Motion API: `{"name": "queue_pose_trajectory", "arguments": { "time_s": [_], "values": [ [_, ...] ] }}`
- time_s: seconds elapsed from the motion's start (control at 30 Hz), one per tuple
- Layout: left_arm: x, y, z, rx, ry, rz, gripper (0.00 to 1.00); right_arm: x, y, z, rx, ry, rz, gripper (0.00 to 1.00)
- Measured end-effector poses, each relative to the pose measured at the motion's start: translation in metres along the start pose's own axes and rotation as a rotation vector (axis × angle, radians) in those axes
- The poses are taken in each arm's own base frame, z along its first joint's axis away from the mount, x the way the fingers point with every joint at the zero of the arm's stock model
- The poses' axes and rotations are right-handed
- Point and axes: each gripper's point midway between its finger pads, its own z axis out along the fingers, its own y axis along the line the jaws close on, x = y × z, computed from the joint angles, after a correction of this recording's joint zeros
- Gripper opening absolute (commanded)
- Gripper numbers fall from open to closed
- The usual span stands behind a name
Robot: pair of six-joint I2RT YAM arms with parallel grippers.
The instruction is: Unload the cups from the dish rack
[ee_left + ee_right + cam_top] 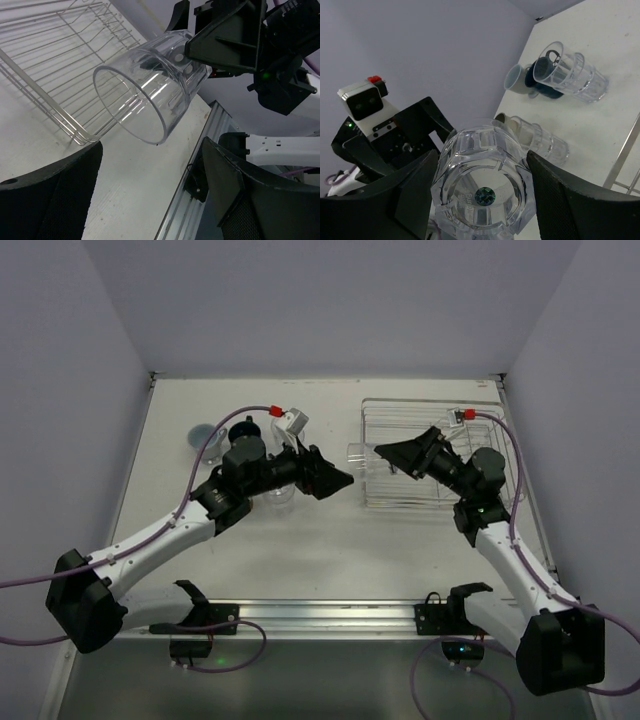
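Note:
My right gripper (487, 197) is shut on the base of a clear glass tumbler (480, 165), which it holds on its side in the air over the left edge of the dish rack (430, 403). The tumbler (360, 453) points its open mouth at my left gripper (150, 192). That gripper is open, with its fingertips (75, 165) just short of the rim and nothing between them. On the table at the left stand a light blue-grey mug (515, 78), a dark navy mug (542, 82), another clear tumbler (575, 75), and a tumbler next to a cream-topped cup (540, 142).
The silver wire rack (60, 65) lies on the right half of the white table. A metal rail (320, 615) runs along the near edge between the arm bases. Grey walls close in the left, right and back.

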Motion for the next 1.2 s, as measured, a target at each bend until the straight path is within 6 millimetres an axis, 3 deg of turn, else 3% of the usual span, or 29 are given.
{"name": "queue_pose_trajectory", "arguments": {
  "time_s": [0.17, 0.3, 0.37, 0.47, 0.5, 0.57, 0.6, 0.63, 0.77, 0.97, 1.2],
  "values": [
    [-0.007, -0.012, 0.009, 0.075, -0.023, -0.041, 0.77, 0.008, 0.009, 0.004, -0.057, 0.043, 0.026, 0.18],
    [-0.016, -0.025, 0.011, 0.137, -0.057, -0.053, 0.53, 0.025, 0.013, 0.012, -0.102, 0.105, 0.060, 0.18],
    [-0.018, -0.026, 0.012, 0.148, -0.061, -0.063, 0.46, 0.031, 0.015, 0.017, -0.122, 0.125, 0.081, 0.18],
    [-0.016, -0.023, 0.016, 0.141, -0.059, -0.082, 0.24, 0.040, 0.020, 0.024, -0.158, 0.154, 0.097, 0.18],
    [-0.015, -0.021, 0.016, 0.139, -0.055, -0.089, 0.11, 0.042, 0.022, 0.026, -0.169, 0.158, 0.102, 0.18],
    [-0.017, -0.026, 0.014, 0.158, -0.058, -0.105, 0.00, 0.041, 0.021, 0.030, -0.182, 0.152, 0.110, 0.27],
    [-0.017, -0.030, 0.012, 0.171, -0.055, -0.103, 0.00, 0.040, 0.019, 0.033, -0.184, 0.146, 0.117, 0.36],
    [-0.017, -0.031, 0.011, 0.166, -0.055, -0.095, 0.00, 0.040, 0.018, 0.035, -0.185, 0.143, 0.126, 0.59],
    [-0.010, -0.021, 0.006, 0.091, -0.041, -0.062, 0.00, 0.051, 0.011, 0.038, -0.174, 0.159, 0.152, 0.99],
    [-0.025, 0.007, -0.007, -0.108, -0.066, 0.054, 0.00, 0.072, -0.011, 0.036, -0.097, 0.221, 0.130, 0.99],
    [-0.053, 0.034, -0.039, -0.388, -0.027, 0.195, 0.00, 0.083, -0.030, 0.026, -0.008, 0.256, 0.048, 0.99]
  ]
}}
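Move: The clear cup hangs sideways in the right gripper, mouth towards the left gripper, its middle about 9 cm to the left hand's right, 4 cm farther out and roughly level. Another clear cup stands on the table about 12 cm left of the left hand, 2 cm ahead and 22 cm below. From the right hand the held cup's middle is some 4 cm left, 1 cm back and level; the dish rack's middle is about 18 cm right, 11 cm ahead and 24 cm below. Feed the held cup some 5 cm left towards the left gripper with the right hand, while easing the left gripper about 2 cm right and 3 cm up, and shut it on the cup's wall near the mouth. Then open the right fingers wide and sink that hand clear; carry the cup left and forward with the left, turning counter-clockwise. ##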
